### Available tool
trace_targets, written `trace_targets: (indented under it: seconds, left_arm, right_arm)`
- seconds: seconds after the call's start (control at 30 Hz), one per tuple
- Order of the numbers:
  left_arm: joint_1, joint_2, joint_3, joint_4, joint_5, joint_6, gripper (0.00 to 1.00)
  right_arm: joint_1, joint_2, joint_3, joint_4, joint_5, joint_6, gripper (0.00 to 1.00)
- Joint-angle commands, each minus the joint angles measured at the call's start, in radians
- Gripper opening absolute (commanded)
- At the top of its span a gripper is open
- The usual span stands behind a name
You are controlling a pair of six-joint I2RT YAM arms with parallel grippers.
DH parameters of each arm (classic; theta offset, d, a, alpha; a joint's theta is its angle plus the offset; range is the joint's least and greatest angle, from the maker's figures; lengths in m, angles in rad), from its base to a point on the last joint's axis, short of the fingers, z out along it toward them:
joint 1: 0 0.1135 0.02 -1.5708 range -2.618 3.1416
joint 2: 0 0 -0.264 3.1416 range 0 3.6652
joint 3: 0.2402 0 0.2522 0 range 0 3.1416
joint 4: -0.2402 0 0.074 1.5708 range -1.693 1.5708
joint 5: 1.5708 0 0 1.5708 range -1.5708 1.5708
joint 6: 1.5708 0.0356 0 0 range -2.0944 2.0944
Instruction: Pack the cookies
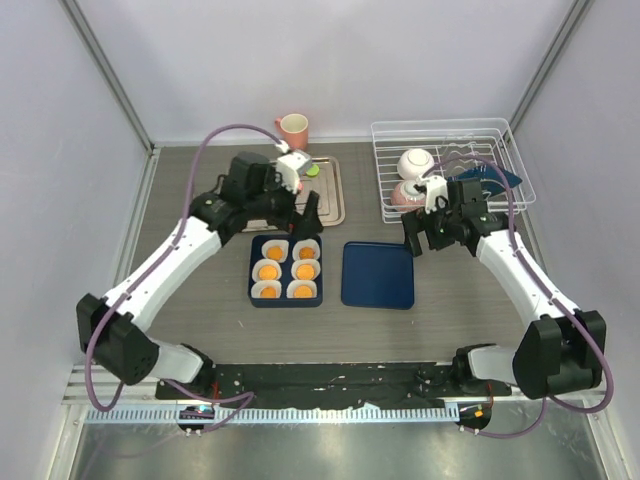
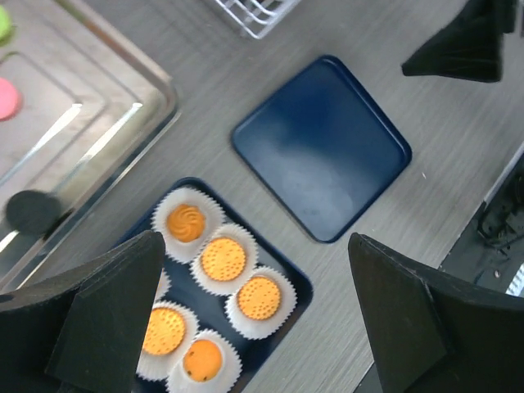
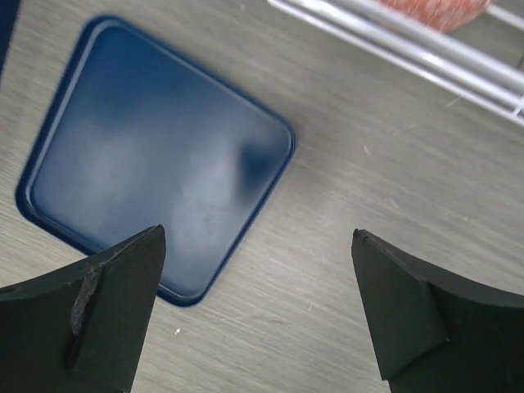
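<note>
Several orange cookies [image 1: 273,270] [image 2: 223,259] sit in white paper cups inside the dark blue box [image 1: 252,268] [image 2: 299,282]. My left gripper [image 1: 305,222] [image 2: 254,241] hovers open above the box's far end, nothing between its fingers. Loose cookies lie on the metal tray [image 1: 328,195] [image 2: 98,106]: a pink one [image 2: 6,98], a green one [image 1: 312,170] [image 2: 2,23] and a black one [image 2: 31,211]. The box's flat blue lid [image 1: 378,275] [image 2: 321,147] [image 3: 155,155] lies right of the box. My right gripper [image 1: 418,240] [image 3: 258,237] hangs open and empty over the lid's far right corner.
A pink mug [image 1: 293,130] stands behind the tray. A white wire rack [image 1: 450,170] [image 3: 393,41] at the back right holds a white bowl [image 1: 414,161] and a pink bowl [image 1: 405,195] [image 3: 434,8]. Grey walls enclose the table.
</note>
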Motion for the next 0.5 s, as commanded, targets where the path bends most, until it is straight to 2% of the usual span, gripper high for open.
trace_targets:
  seconds: [0.0,0.2,0.47]
  left_arm:
    - [-0.145,0.085,0.044,0.023,-0.085,0.049,1.0]
    - [-0.232,0.208,0.087,0.066,-0.133,0.052,1.0]
    - [-0.266,0.295,0.113,0.109,-0.156,0.043,1.0]
  right_arm:
    - [0.006,0.03,-0.054,0.021,0.037,-0.008,0.98]
    - [0.006,0.128,-0.086,0.053,0.03,0.033,0.91]
    - [0.02,0.272,-0.091,0.087,0.06,0.064,0.71]
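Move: The flat navy lid is what both open, empty hands go for. From the left hand its middle lies about 17 cm to the right, 3 cm back and 24 cm below; the box of cookies sits some 7 cm to that hand's left, 3 cm back, and the baking tray about 18 cm ahead, 7 cm left. From the right hand the lid's middle is roughly 9 cm left, 3 cm back and 13 cm below, with the dish rack some 20 cm ahead and 9 cm right. Down by about 10 cm and slightly back, the right hand sinks to the lid's right edge, its fingers tipping further towards vertical and closing about a quarter, one to each side of the rim. The left hand sweeps right and down, some 9 cm each way, from beside the cookie box towards the lid's left edge, rolling a little, turning slightly clockwise, fingers wide open; both slow towards the end. ##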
